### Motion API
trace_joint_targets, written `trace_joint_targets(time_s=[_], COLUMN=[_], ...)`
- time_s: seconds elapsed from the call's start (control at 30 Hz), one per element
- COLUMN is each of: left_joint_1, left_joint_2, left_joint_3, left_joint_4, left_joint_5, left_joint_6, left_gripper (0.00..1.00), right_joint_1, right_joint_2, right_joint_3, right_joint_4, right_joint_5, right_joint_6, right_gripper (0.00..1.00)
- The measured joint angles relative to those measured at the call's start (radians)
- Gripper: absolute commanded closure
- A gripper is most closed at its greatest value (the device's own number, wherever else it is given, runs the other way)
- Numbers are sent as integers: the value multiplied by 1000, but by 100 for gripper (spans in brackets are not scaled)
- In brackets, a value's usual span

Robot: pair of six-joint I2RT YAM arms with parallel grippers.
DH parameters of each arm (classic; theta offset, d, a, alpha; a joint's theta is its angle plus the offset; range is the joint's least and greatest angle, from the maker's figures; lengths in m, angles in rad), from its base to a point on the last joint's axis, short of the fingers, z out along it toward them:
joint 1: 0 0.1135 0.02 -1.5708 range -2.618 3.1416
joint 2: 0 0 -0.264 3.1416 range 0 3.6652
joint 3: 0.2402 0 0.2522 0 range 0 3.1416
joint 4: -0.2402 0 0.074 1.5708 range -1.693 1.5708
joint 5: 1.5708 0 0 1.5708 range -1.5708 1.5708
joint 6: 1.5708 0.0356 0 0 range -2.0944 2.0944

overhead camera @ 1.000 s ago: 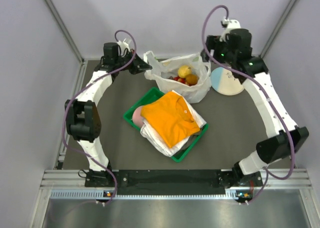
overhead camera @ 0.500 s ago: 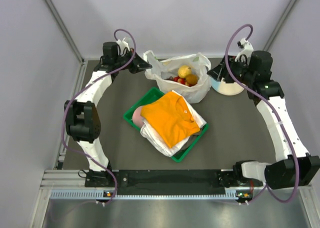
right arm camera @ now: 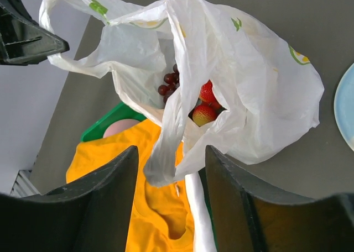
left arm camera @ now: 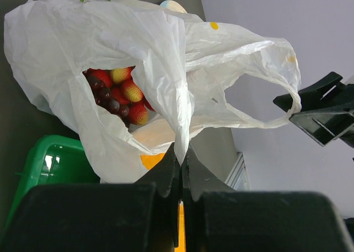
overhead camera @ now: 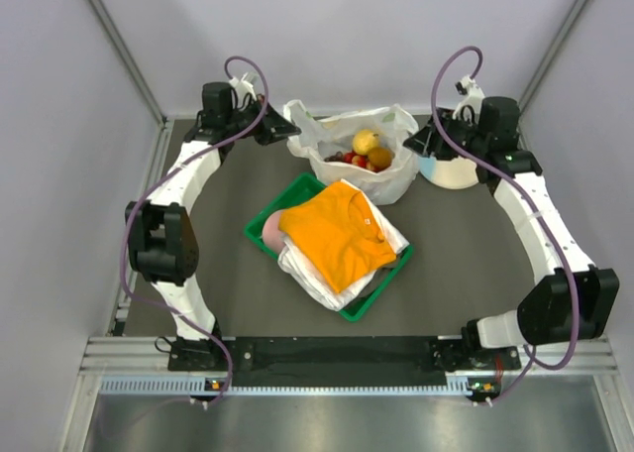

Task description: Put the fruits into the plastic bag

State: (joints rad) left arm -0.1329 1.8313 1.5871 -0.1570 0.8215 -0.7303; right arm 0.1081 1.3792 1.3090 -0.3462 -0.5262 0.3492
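Observation:
The white plastic bag (overhead camera: 388,179) stands open at the back of the table, with a yellow pear (overhead camera: 366,140), a small orange (overhead camera: 380,158) and strawberries (overhead camera: 358,160) inside. My left gripper (overhead camera: 288,132) is shut on the bag's left edge (left arm camera: 183,127). Strawberries (left arm camera: 130,92) and dark grapes (left arm camera: 108,96) show through the opening. My right gripper (overhead camera: 420,143) is open at the bag's right side. In the right wrist view a twisted handle loop (right arm camera: 166,147) hangs between its jaws (right arm camera: 171,158), which are not closed on it. Strawberries (right arm camera: 203,113) and grapes (right arm camera: 167,84) lie inside.
A green tray (overhead camera: 260,230) with a folded orange garment (overhead camera: 335,232), white clothes and a pink rounded item (overhead camera: 269,231) sits just in front of the bag. A pale round plate (overhead camera: 453,171) lies right of the bag, under the right wrist. Grey walls close in behind.
The right arm swung out to the right and lowered, then came slightly back; its gripper now sits beside the bag's right handle. The left arm and the bag's left side stayed put.

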Motion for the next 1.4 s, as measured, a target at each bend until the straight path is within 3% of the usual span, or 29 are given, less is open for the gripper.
trace_joint_targets(time_s=[0.07, 0.1, 0.2, 0.33, 0.5, 0.6, 0.73, 1.0, 1.23, 1.4], left_joint_1=[0, 0, 0, 0, 1, 6, 14, 22, 26, 35], left_joint_2=[-2, -3, -3, 15, 114, 126, 124, 172, 245, 275], left_joint_3=[0, 0, 0, 68, 413, 529, 562, 552, 551, 595], left_joint_4=[0, 0, 0, -31, -4, 103, 217, 204, 203, 215], left_joint_5=[0, 0, 0, 1, 9, 24, 44, 60, 60, 53], left_joint_6=[0, 0, 0, -19, -125, -241, -345, -341, -317, -311], left_gripper=[100, 100, 100, 100, 100, 100, 100, 100, 100, 100], right_joint_1=[0, 0, -1, -2, -2, -2, -2, -2, -2, -2], right_joint_2=[13, 20, 45, 89, 131, 123, 89, 150, 241, 269], right_joint_3=[0, 1, 29, 163, 493, 612, 620, 450, 467, 576], right_joint_4=[16, 21, 19, -26, -118, -127, -124, -122, -138, -140], right_joint_5=[-4, -9, -26, -22, 35, 79, 123, 148, 152, 163], right_joint_6=[0, 2, 13, 34, 24, 13, 11, 35, 49, 48], right_gripper=[72, 86, 99, 100, 100, 100, 100, 100, 100, 100])
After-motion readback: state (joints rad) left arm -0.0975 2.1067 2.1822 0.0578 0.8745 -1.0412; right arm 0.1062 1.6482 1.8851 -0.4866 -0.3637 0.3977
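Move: The right hand's half-open fingers already straddle the rim at the bag's right side, which lies about 1 cm ahead and 1 cm to the left. From that hand, the fruits are some 12 cm ahead, 8 cm left and 21 cm lower, and the empty plate 16 cm ahead, 14 cm right, on the table. The left hand already holds the bag's left corner; the right rim is about 23 cm to its right and 5 cm back, near its height. The right hand eases a centimetre forward, its fingers closing fully to pinch the bag's right rim, while the left keeps its shut grip on the left corner. Then both arms hoist the bag mouth together, fast, some 20 cm up with fingertips tipping upward about 20 degrees, and sink part-way (left about 7 cm, right about 13 cm) while carrying it roughly 6 cm forward, the right rising again by a few centimetres at the end. ##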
